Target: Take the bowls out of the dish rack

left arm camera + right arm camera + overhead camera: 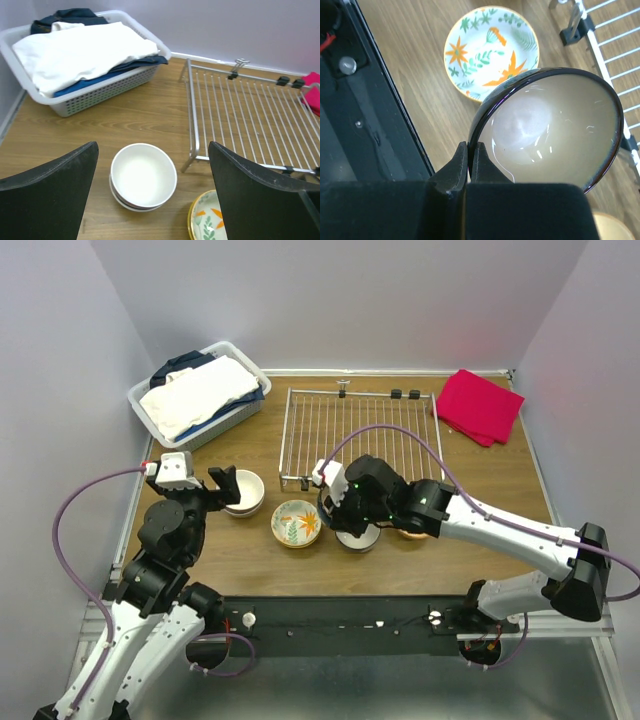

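The silver wire dish rack [360, 430] lies at the table's middle back with no bowls on it; it also shows in the left wrist view [250, 115]. My right gripper [470, 150] is shut on the rim of a dark-rimmed bowl [550, 130] with a beige inside, in front of the rack [615, 75] and right of the orange-green floral bowl [490, 50]. In the top view the gripper [345, 515] hides most of that bowl [360, 538]. My left gripper [152, 147] is open and empty above a stack of white bowls [143, 175], seen from above too [243, 492].
A white laundry basket [150, 410] of clothes stands at the back left. A red cloth [482, 405] lies at the back right. A beige bowl [412, 532] sits right of my right gripper. The floral bowl [297, 523] stands between the white stack and the held bowl.
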Robot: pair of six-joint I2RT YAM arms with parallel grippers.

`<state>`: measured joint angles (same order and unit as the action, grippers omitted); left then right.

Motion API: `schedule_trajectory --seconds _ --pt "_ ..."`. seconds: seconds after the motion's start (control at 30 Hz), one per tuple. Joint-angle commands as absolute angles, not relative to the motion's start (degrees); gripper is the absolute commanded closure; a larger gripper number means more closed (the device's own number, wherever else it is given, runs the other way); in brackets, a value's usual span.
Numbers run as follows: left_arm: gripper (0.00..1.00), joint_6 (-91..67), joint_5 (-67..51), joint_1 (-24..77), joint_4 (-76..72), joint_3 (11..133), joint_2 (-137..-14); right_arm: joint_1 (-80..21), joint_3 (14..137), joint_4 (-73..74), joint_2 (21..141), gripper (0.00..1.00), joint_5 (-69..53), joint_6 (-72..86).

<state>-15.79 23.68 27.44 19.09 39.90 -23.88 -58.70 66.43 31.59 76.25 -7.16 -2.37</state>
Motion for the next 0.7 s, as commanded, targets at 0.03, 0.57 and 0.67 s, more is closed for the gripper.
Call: schedule_trajectory --seconds 0.03,0.57,0.67 --pt "0.01 -14.15 31.38 27.25 20.21 37.44 -21.01 -63.8 65.04 32.78 77.25 0.99 7.11 -0.62" --pt "0.01 -12.66 32.7 27.25 19.51 36.04 -20.92 -68.55 59.77 32.25 81.56 0.99 17.48 6.85" --pt "0.01 -12.39 32.61 27.16 19.42 35.77 -21.01 -68.64 59.06 32.17 82.88 0.99 18.19 7.82"
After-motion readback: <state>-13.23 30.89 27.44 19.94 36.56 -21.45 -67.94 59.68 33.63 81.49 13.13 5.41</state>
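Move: The blue bowl hangs by its rim from the closed right fingertips. Its goal, the white-lined bowl on the table, lies about 7 cm ahead of the right hand, 1 cm to its right and some 14 cm below. The floral bowl stands roughly 16 cm left of that bowl, the peach bowl 15 cm right of it and slightly farther out; the rack's middle is some 25 cm beyond it. From the left hand the white-lined bowl is about 33 cm to the right, nearly level in reach, and 24 cm down. Lower the blue bowl towards the white-lined bowl with the right hand, about 8 cm down with a slight drift of some 3 cm to the right, keeping the rim pinched while the fingers tip steeper downward and swing a little clockwise. Ease the empty, wide-open left gripper a further 2.5 cm to the left and 2 cm down, away from the work. ##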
